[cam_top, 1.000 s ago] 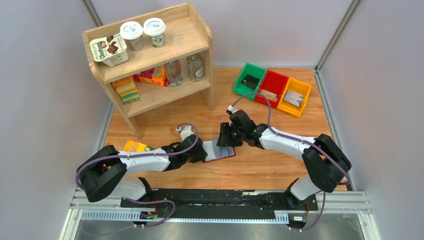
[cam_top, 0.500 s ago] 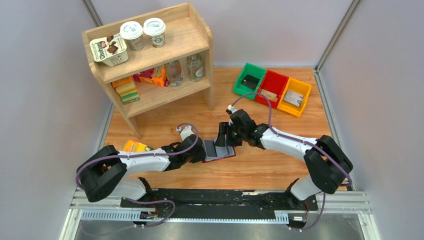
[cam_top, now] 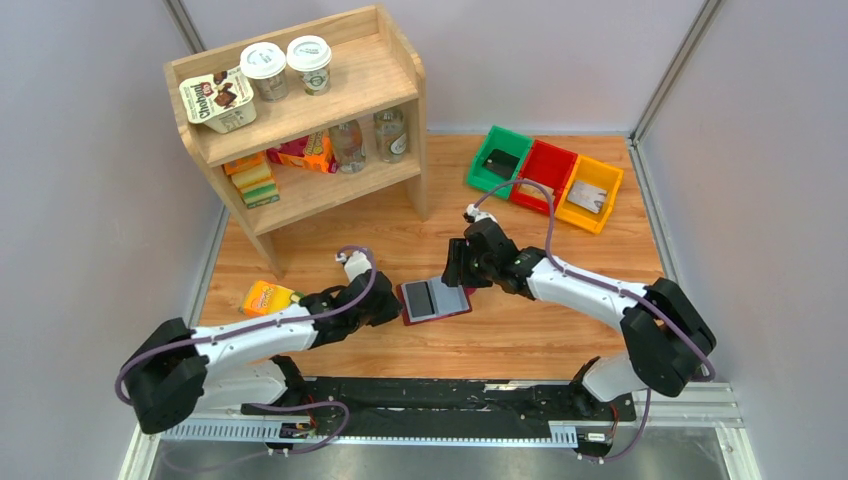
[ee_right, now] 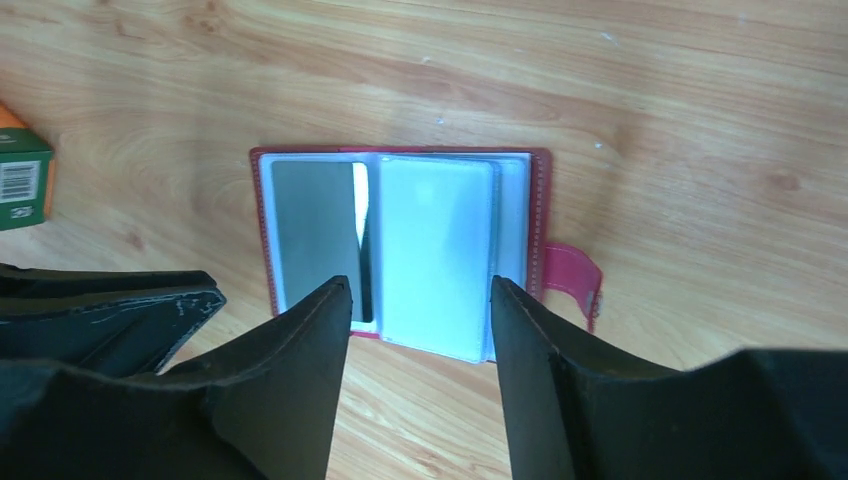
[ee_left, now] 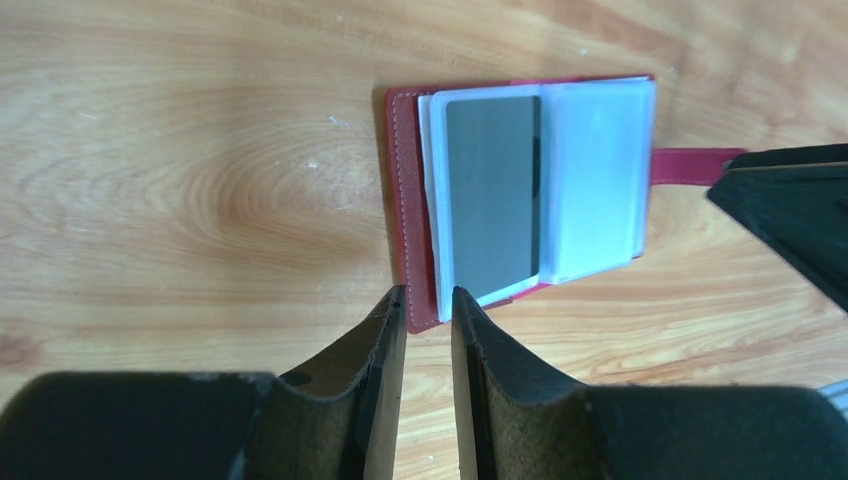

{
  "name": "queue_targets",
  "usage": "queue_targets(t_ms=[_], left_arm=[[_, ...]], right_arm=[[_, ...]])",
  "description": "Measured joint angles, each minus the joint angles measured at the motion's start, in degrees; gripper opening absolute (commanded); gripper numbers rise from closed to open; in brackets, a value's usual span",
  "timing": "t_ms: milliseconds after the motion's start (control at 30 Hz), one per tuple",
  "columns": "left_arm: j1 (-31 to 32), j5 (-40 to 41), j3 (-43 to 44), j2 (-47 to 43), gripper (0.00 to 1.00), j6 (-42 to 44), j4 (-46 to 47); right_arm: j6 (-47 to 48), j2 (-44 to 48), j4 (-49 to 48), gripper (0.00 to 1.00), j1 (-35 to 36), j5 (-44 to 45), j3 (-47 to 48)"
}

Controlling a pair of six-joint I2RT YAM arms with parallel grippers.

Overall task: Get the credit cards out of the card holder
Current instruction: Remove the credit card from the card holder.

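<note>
The maroon card holder (cam_top: 408,317) lies open and flat on the wooden table, its clear sleeves facing up. A grey credit card (ee_left: 490,190) sits in the left sleeve (ee_right: 312,230), with a thin dark edge showing beside it. The right sleeve (ee_right: 435,250) looks pale and empty. The snap tab (ee_right: 572,275) sticks out on the right side. My left gripper (ee_left: 425,300) hovers at the holder's near-left corner, its jaws a narrow gap apart with nothing clamped. My right gripper (ee_right: 420,290) stands half open over the holder's far edge, holding nothing.
A wooden shelf (cam_top: 300,120) with cups, bottles and boxes stands at the back left. Green (cam_top: 498,157), red (cam_top: 545,175) and yellow (cam_top: 590,190) bins sit at the back right, with cards in them. An orange box (cam_top: 268,297) lies beside my left arm.
The right gripper has let go of the raised sleeve page and drawn back; the holder now lies flat and open. The left arm has pulled back to the left, off the holder's edge.
</note>
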State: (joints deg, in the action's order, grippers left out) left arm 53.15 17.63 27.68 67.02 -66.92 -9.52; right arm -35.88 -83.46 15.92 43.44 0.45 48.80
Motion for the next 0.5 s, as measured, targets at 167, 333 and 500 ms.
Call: queue_targets(t_ms=[167, 333, 500], left_arm=[[0.0, 2.0, 0.0, -6.8, 0.33, 1.0, -2.4], [-1.2, -0.2, 0.1, -3.6, 0.32, 3.2, 1.7], [-5.9, -6.0, -0.3, 2.5, 0.31, 3.2, 10.1]], right_arm=[[-0.3, 0.2, -3.0, 0.4, 0.0, -3.8, -0.2], [-1.5, -2.8, -8.6, 0.39, 0.0, -9.8, -0.2], [-2.4, -8.0, -12.8, 0.37, 0.0, -15.0, -0.2]])
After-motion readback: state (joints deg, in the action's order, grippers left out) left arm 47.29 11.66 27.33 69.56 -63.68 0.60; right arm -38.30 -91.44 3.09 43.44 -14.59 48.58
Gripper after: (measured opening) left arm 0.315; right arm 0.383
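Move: The dark card in the holder's left pocket lies roughly 6 cm to the left of my right hand and 1 cm nearer me, some 5 cm below; the clear right pocket is almost straight beneath that hand, the closing strap about 5 cm to its right and 1 cm ahead. From my left hand, the dark card is about 4 cm ahead, 4 cm right and 3 cm below, with the holder's left edge between, about 3 cm ahead and 2 cm right. I swing my right hand about 5 cm left over the open holder, from above the clear pocket to the dark card, rising slightly, then dipping, while rolling its left side up some 10 degrees, turning a little counter-clockwise and narrowing the open fingers. My left hand lifts nearly 3 cm, then sinks partway and reaches forward and a little right, to the holder's left edge. ##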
